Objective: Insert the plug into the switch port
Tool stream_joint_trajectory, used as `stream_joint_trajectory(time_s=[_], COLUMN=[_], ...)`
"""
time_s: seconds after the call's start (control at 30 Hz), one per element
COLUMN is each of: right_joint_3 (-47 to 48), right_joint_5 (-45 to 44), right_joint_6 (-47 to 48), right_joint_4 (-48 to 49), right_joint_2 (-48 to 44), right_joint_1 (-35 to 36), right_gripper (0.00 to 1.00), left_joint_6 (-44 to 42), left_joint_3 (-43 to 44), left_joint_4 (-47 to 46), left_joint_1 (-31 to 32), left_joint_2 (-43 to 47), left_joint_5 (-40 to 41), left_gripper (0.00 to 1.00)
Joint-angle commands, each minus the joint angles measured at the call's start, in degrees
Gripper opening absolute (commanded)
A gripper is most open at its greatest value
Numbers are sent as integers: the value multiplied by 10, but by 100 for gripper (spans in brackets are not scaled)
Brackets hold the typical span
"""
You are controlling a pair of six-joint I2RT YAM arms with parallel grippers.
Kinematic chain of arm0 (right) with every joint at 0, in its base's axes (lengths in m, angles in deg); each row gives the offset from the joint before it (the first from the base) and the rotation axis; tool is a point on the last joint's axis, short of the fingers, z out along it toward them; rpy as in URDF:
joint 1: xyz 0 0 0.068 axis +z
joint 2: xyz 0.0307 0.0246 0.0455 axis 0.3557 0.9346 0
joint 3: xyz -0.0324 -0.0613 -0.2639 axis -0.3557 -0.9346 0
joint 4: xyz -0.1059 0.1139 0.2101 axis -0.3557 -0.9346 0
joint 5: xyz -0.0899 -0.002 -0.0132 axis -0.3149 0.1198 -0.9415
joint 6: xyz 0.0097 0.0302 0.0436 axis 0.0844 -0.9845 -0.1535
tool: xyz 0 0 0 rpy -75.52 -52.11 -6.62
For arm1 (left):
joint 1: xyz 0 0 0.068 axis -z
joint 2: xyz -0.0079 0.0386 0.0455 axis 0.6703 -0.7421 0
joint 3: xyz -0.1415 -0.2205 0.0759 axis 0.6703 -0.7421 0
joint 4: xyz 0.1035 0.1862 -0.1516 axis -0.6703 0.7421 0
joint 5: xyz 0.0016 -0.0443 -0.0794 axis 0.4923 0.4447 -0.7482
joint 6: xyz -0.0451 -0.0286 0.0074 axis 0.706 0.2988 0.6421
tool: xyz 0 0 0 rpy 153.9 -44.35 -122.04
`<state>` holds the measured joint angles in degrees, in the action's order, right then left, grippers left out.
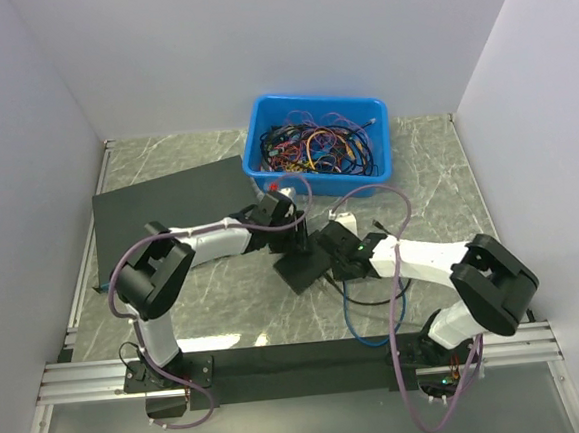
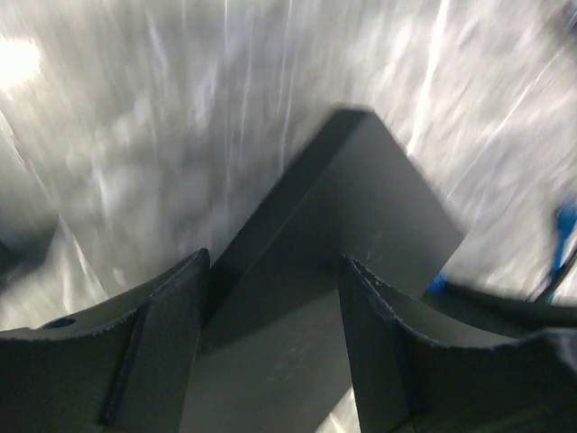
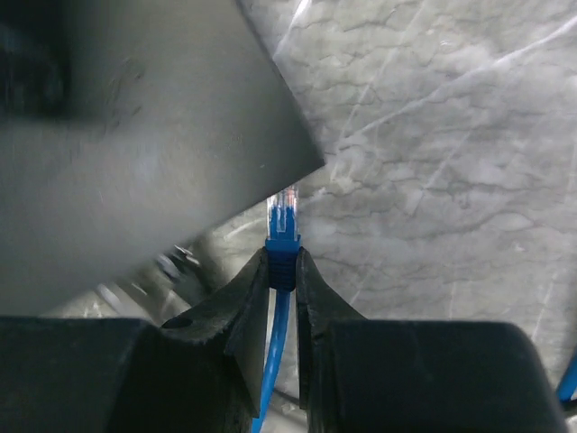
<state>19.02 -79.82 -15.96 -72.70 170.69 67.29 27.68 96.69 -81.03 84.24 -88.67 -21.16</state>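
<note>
The small flat black switch box (image 1: 302, 268) lies between my two grippers at the middle of the table. In the left wrist view the box (image 2: 361, 207) fills the gap between the fingers, and my left gripper (image 2: 275, 262) is part open around it. My right gripper (image 3: 282, 262) is shut on the blue boot of the plug (image 3: 287, 206). The plug's clear tip sticks out just below the box's near corner (image 3: 180, 135), close to it or touching. The switch port is hidden in every view. The blue cable (image 1: 349, 312) loops back under the right arm.
A blue bin (image 1: 261, 108) full of tangled coloured cables stands at the back centre. A large flat black unit (image 1: 168, 201) lies at the left. A thin black cable (image 1: 374, 298) crosses the marble top near the right gripper (image 1: 341, 258). White walls close in the left, right and back.
</note>
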Motion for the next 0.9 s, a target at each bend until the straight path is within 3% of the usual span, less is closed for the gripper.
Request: stream_joint_trajectory(time_s=[0.0,0.33,0.87], right_joint_3=[37,48,141], right_joint_5=[8,49,77], right_joint_6=[4,17,2], right_joint_4=[20,59,69], right_joint_2=[23,60,137], right_joint_1=[-1,8,147], right_gripper=[0,0,0], left_joint_6=[40,22,-50], left_joint_3=[-32,-63,-143], left_joint_4=[44,61,95], left_joint_1=[19,23,-66], left_joint_2=[25,60,160], left_joint_5=[-10,20,55], left_gripper=[64,64,65])
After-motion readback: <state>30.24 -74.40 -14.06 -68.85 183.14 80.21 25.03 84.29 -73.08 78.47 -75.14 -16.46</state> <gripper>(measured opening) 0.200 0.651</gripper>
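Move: The switch's free port lies about 2 cm ahead and 2 cm left of the right hand, which already holds the blue plug with its tip at the port-side edge. The black plug already on that side is some 4 cm left of this hand, level with it. For the left hand, already on the switch, the switch's middle is about 4 cm back, 1 cm right and 2 cm below, the port 6 cm back and 7 cm right, and the big slab's near corner roughly 3 cm ahead and 6 cm left. The switch is carried leftward under the left fingers, which stay spread on it: that hand first eases back 2-3 cm, then sweeps left about 9 cm with a slight roll. The right hand keeps its pinch on the blue plug, sinks a touch, then goes left some 11 cm and a little back, turning about 15 degrees counter-clockwise to bring the plug squarer to the port edge and nearer the black plug. ##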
